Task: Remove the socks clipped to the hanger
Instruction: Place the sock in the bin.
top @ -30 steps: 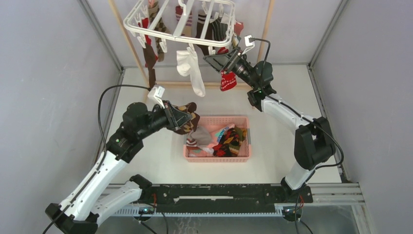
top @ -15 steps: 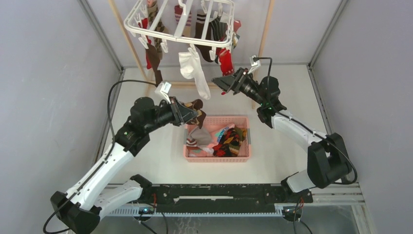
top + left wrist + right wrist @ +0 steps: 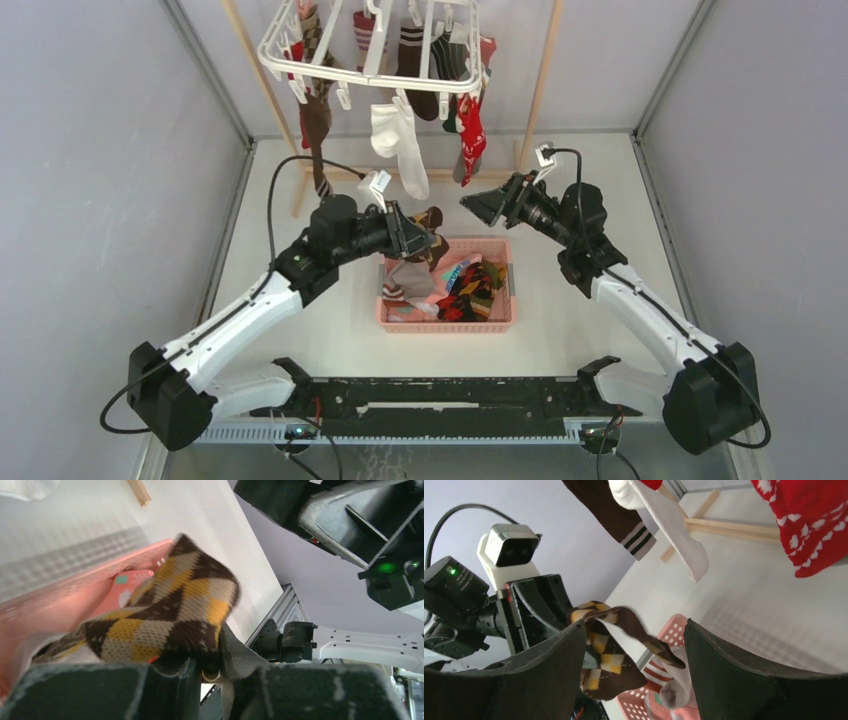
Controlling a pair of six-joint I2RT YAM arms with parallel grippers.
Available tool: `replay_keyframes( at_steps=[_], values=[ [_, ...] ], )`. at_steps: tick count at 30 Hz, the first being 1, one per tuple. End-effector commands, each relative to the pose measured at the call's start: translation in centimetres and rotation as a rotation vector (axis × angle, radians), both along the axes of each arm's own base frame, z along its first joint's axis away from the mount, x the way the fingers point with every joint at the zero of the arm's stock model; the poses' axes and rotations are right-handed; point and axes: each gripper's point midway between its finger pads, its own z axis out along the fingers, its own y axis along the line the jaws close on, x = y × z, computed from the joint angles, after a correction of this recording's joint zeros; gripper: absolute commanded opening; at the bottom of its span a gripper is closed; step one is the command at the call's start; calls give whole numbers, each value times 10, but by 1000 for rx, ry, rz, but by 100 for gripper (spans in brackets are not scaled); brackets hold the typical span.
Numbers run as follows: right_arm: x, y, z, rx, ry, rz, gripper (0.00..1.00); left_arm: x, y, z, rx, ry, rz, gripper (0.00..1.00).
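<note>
The white hanger (image 3: 372, 45) hangs at the top with socks clipped to it, among them a white sock (image 3: 398, 138), a red sock (image 3: 470, 125) and a dark brown sock (image 3: 318, 118). My left gripper (image 3: 418, 234) is shut on a brown argyle sock (image 3: 432, 228) (image 3: 170, 615) above the pink basket's left end; the fabric is pinched between the fingers (image 3: 235, 647). My right gripper (image 3: 478, 205) (image 3: 635, 630) stands open with nothing in it, below the red sock (image 3: 814, 525) and right of the argyle sock (image 3: 610, 652).
The pink basket (image 3: 447, 322) between the arms holds several loose socks. Light wooden rack poles (image 3: 536, 90) stand behind the hanger, with a foot bar on the table. Grey walls close in on both sides.
The left arm has carried the argyle sock rightwards over the basket. The right gripper has come down and to the right, away from the hanger. The red sock has swung back under the frame.
</note>
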Motion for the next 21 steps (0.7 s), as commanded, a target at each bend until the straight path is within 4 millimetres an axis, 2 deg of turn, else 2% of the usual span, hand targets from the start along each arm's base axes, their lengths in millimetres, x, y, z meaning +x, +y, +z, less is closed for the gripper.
replay_keyframes(
  at_steps=[1,7,21],
  values=[
    [-16,-12,-4,-82,-25,-6,79,9,-15,9,-32,-40,2,23],
    [-30,-18,-17,-110,-8,-3,79,16,-27,-27,-4,13,-5,31],
    [-43,-19,-53,-149,51,29,79,7,-24,-100,111,114,4,45]
  ],
)
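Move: The bin that the argyle sock held by the left hand is meant for has its middle about 4 cm to that hand's right, level with it fore and aft, and some 20 cm below. In it, the grey sock lies about 4 cm left of the hand and the red-black sock 10 cm right and 2 cm back; the white sock hangs 12 cm ahead, 5 cm left. From the empty right hand, the bin is some 6 cm back, 6 cm left and 24 cm below. The argyle sock comes free of the left fingers as they part from nearly shut to a bit under half open, the hand sinking about 9 cm towards the bin, first drifting 2-3 cm right and tipping slightly. The right hand, open and empty, draws back about 4 cm and then mainly down some 6 cm, away from the hanging socks, rolling slightly. ##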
